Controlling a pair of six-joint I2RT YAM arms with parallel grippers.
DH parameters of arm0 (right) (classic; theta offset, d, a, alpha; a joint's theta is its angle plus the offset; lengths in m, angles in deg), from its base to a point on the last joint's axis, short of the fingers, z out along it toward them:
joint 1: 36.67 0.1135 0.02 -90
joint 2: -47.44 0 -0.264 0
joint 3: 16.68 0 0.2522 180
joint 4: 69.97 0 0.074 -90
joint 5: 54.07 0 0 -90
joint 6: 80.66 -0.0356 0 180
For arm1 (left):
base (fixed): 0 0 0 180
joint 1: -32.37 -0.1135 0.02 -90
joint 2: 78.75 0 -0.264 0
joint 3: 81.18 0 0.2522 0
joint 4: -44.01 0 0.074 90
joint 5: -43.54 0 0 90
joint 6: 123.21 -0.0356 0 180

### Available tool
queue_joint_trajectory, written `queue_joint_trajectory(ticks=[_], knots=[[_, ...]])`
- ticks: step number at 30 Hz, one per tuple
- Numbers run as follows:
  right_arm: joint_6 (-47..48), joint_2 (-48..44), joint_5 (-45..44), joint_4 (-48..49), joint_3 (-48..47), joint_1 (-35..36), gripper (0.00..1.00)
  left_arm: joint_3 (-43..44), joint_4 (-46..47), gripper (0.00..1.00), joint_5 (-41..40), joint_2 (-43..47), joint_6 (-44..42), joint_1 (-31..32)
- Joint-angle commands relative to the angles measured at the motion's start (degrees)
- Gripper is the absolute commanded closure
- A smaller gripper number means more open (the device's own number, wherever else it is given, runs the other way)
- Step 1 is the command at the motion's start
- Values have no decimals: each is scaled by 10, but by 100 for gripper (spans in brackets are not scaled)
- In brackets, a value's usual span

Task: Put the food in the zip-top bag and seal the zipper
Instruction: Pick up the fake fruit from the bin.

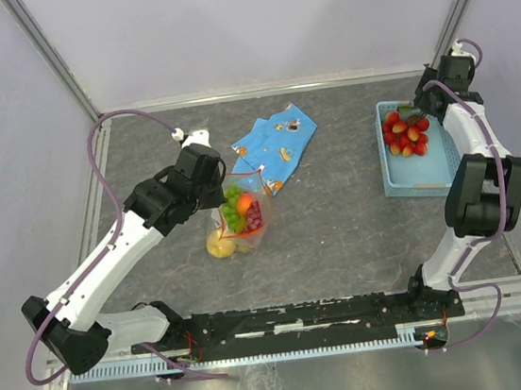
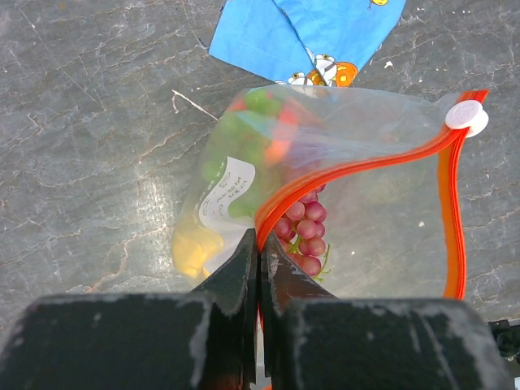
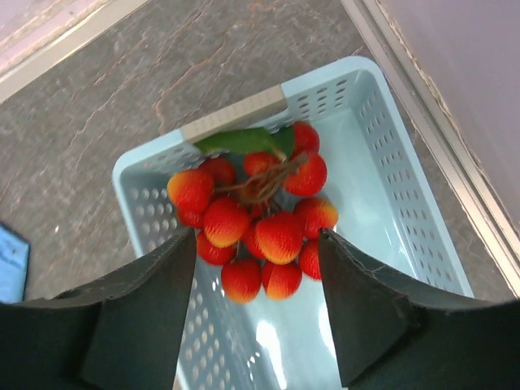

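Note:
The zip-top bag (image 1: 244, 212) lies mid-table, clear, with an orange, green grapes (image 2: 244, 122), purple grapes (image 2: 305, 231) and a yellow lemon (image 2: 195, 248) inside. Its mouth gapes. The red-orange zipper (image 2: 357, 166) runs to a white slider (image 2: 466, 118) at the far corner. My left gripper (image 2: 260, 244) is shut on the near end of the zipper strip; in the top view this left gripper (image 1: 224, 188) sits at the bag's upper left side. A bunch of red strawberries (image 3: 260, 215) lies in the light-blue basket (image 3: 366, 162). My right gripper (image 3: 256, 236) hangs open just above it, fingers flanking the lower berries.
A blue patterned cloth (image 1: 275, 146) lies just behind the bag. The basket (image 1: 420, 175) stands at the right, close to the side wall and the right arm. The cage walls and frame posts border the table at the back and sides.

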State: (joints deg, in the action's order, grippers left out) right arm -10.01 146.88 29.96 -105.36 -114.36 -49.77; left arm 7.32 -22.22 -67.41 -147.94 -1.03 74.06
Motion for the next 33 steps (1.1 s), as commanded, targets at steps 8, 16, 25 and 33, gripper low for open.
queue_joint_trajectory(ticks=[8, 16, 25, 33], knots=[[-62, 110, -44, 173, -3, -22, 37, 17, 16, 97, -22, -17, -7, -4], [-72, 181, -33, 179, -37, -23, 48, 17, 11, 97, -25, -25, -3, -6], [-46, 175, -12, 180, -39, -25, 82, 16, 12, 97, -29, -26, 6, -7], [17, 89, 12, 140, -21, -24, 98, 15, 18, 97, -31, -20, 4, -7]])
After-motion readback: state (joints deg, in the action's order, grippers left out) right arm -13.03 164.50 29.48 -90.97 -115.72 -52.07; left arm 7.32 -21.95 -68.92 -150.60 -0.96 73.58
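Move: For my empty right hand, the stem of the fake fruit's red bunch lies about 5 cm ahead, 4 cm to the right and 11 cm below. The bunch's middle is roughly 3 cm back and 3 cm left of that stem, slightly lower. The bin's far rim runs some 5 cm beyond the stem, its centre about 3 cm left. My left hand, still holding the bag's edge, has the stem about 27 cm ahead, 57 cm right and 17 cm lower. I sink my right hand about 11 cm into the far end of the bin, slanting some 5 cm forward and a little right as I turn about 8 degrees clockwise. The fingers narrow on the way down, then at the bottom I pinch the bunch's stem between the tips just below the leaves, and start back up by about 1 cm. ##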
